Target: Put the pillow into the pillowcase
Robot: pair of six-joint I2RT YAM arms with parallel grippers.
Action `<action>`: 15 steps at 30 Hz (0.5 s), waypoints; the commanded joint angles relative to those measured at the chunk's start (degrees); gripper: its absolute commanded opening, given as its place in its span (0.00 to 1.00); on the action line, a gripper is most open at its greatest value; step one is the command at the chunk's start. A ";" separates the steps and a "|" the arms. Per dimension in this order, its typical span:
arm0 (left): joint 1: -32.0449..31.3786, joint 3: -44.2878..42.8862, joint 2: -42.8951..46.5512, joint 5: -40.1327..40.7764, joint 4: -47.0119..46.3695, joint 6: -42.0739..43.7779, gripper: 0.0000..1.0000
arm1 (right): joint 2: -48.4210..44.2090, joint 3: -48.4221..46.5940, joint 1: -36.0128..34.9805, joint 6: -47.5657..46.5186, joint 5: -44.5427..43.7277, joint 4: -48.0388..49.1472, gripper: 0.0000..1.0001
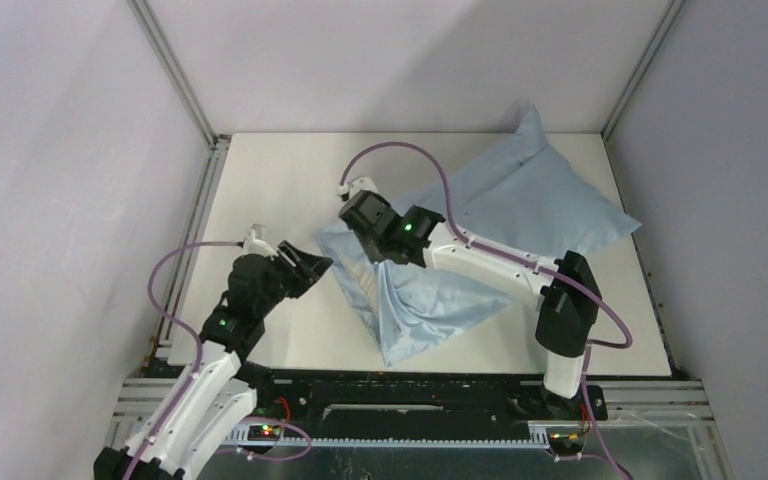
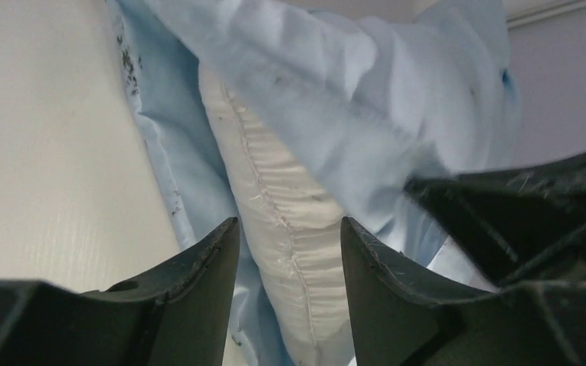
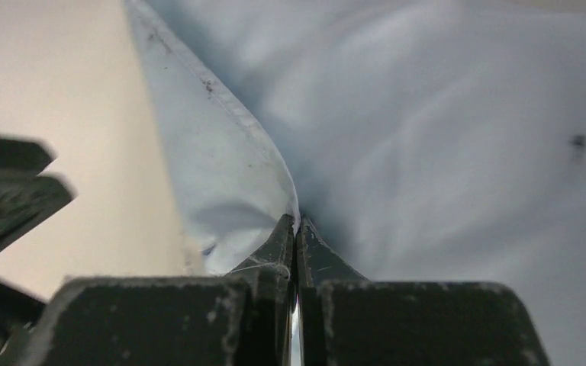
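Note:
The light blue pillowcase [image 1: 520, 200] lies slantwise across the table, bulging with the pillow inside it. In the left wrist view the pillow [image 2: 290, 206] shows as a white seamed edge poking out of the pillowcase [image 2: 336, 91] mouth. My left gripper [image 2: 290, 221] is open, its fingers still short of that white edge, at the sack's near left corner [image 1: 315, 265]. My right gripper [image 1: 358, 243] is shut on the pillowcase's hem and holds it raised above the mouth. In its own view the right gripper [image 3: 297, 225] pinches the blue cloth [image 3: 442, 114].
The white table [image 1: 280, 180] is boxed in by pale walls with metal corner posts [image 1: 175, 75]. The pillowcase's far corner reaches the back wall [image 1: 532, 112]. Purple cables loop over both arms. The right gripper's dark body [image 2: 519, 221] hangs close beside my left fingers.

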State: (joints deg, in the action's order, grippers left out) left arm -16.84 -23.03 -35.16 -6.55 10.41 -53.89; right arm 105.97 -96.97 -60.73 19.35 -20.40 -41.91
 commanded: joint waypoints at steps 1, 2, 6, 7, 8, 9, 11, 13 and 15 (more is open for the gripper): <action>-0.55 -0.44 -4.68 -3.64 -4.28 1.56 0.54 | 0.15 0.28 3.65 -1.24 -8.04 2.86 0.00; -0.74 -0.44 -5.53 -3.32 -4.54 1.67 0.54 | 0.69 0.21 4.04 -1.10 -8.73 3.10 0.00; -0.91 -0.61 -9.22 -3.72 -7.49 1.66 0.54 | 2.33 -1.18 4.03 -1.64 -7.41 3.46 0.00; -0.91 -1.18 -10.19 -4.08 -7.88 1.87 0.54 | 2.66 -1.74 3.61 -2.01 -7.49 3.16 0.03; -0.91 -1.82 -11.29 -4.24 -7.82 2.20 0.54 | 3.01 -2.35 3.17 -2.42 -7.79 2.62 0.08; -0.95 -2.56 -12.32 -4.21 -7.75 2.47 0.54 | 3.13 -3.11 2.82 -2.76 -8.17 2.10 0.14; -1.01 -3.77 -14.12 -4.50 -8.22 2.79 0.54 | 2.81 -4.30 2.05 -3.04 -8.72 1.06 0.28; -1.03 -5.00 -15.75 -4.74 -8.71 2.91 0.54 | 1.83 -5.22 1.19 -3.32 -9.58 0.39 0.39; -1.14 -6.43 -17.99 -5.36 -9.47 3.12 0.54 | 0.60 -6.53 0.02 -3.54 -10.35 -0.37 0.45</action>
State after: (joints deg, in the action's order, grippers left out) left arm -17.61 -23.66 -50.52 -9.85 4.78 -52.75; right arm 108.86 -98.96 -58.94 16.95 -27.24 -40.97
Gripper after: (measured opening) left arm 0.539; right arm 0.405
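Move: The lower edge of the pillowcase's mouth lies about 4 cm to the left hand's right, 1 cm ahead and 12 cm below it; the bare pillow end is about 7 cm to its right, 1 cm back and 9 cm below. The case's upper edge is still pinched in the right hand's closed fingers, with the pillow end about 3 cm back, 1 cm left and 9 cm below. The pillowcase's upper edge is carried forward about 4 cm and some 3 cm right in the right hand's grip, over the pillow; that hand then eases back left a little and opens about two-fifths, releasing its pinch. Meanwhile the left hand, fingers staying half open, sinks some 4 cm towards the lower edge of the mouth, drifting right and tipping down about 10 degrees. ##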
